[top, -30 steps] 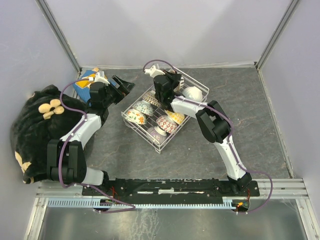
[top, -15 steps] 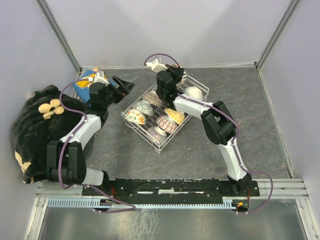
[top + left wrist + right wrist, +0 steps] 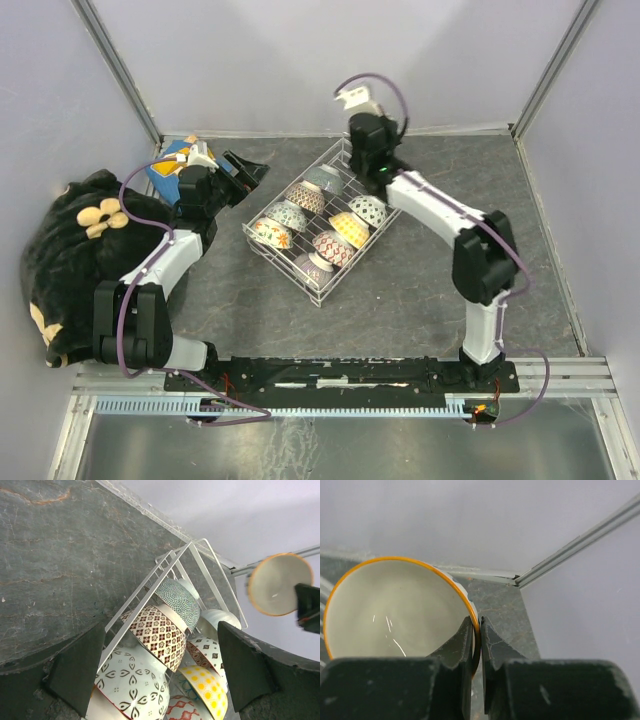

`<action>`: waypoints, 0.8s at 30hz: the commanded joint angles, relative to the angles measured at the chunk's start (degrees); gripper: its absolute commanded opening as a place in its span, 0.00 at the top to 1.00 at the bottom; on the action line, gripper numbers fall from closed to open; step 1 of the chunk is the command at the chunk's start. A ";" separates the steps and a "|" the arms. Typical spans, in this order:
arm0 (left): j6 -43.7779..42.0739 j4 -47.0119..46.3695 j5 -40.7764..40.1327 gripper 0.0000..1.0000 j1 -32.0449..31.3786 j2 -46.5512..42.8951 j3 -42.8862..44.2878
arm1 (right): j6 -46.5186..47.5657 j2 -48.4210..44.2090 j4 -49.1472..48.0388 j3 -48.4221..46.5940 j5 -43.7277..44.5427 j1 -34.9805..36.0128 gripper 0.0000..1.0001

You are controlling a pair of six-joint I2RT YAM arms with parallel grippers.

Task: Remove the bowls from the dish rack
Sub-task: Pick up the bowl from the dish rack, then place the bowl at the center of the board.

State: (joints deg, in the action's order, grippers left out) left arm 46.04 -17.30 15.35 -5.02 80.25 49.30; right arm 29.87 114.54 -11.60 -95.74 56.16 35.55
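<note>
The white wire dish rack (image 3: 318,287) stands slantwise mid-table with several patterned bowls (image 3: 340,228) on edge inside it. Seen from the left wrist, a brown-patterned bowl (image 3: 159,634), a green dotted bowl (image 3: 178,596) and a yellow dotted bowl (image 3: 207,686) lean in the rack (image 3: 176,564). My right gripper (image 3: 480,630) is shut on the rim of an orange-rimmed bowl (image 3: 395,610), white inside, held in the air above the rack's far corner (image 3: 372,140). That bowl (image 3: 279,584) also shows in the left wrist view. My left gripper (image 3: 245,170) stands open left of the rack, holding nothing (image 3: 160,665).
A black soft bag with a cream flower (image 3: 75,250) lies at the left edge. A blue box (image 3: 168,168) sits behind the left arm. Pale walls with metal posts (image 3: 115,65) close the table at the back and sides.
My right arm has lifted the orange-rimmed bowl out of the rack and swung it up toward the back right. The left arm has not moved.
</note>
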 commanded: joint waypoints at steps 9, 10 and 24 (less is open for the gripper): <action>2.65 -8.99 5.21 0.00 -0.33 -2.60 -2.38 | -49.73 -9.60 29.75 -5.33 -26.11 -23.48 0.99; 2.50 -9.17 5.40 0.00 -0.34 -2.82 -2.64 | -51.80 -8.96 30.32 -5.27 -28.52 -25.33 0.99; -0.11 -15.61 2.20 0.01 -2.92 -3.44 -5.18 | -59.85 2.90 31.99 -10.24 -40.76 -32.65 0.99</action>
State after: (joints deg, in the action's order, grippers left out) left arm 47.29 -27.55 19.35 -6.66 77.62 43.79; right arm -25.87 116.55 23.88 -100.07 19.88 3.09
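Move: My right hand already holds the orange-rimmed bowl by its rim, clear of the rack. The bare table it is headed for lies about 20 cm to my right, some 3 cm farther out and 27 cm below. Still racked, some 18 cm down, are the white bowl about 7 cm back and straight below in line, and the black-dotted bowl 14 cm back and 4 cm left. From my left hand, that bare spot is roughly 52 cm right and 11 cm ahead, 21 cm below. I keep my grip on the rim and swing my right hand fast to the right, about 20 cm, away from the rack and over the bare table by the back wall, arcing up some 4 cm before sinking well below where it began. Meanwhile I roll it some 50 degrees, left side rising, and tip the fingers downward. My open, empty left hand eases about 3 cm right, back and up. ##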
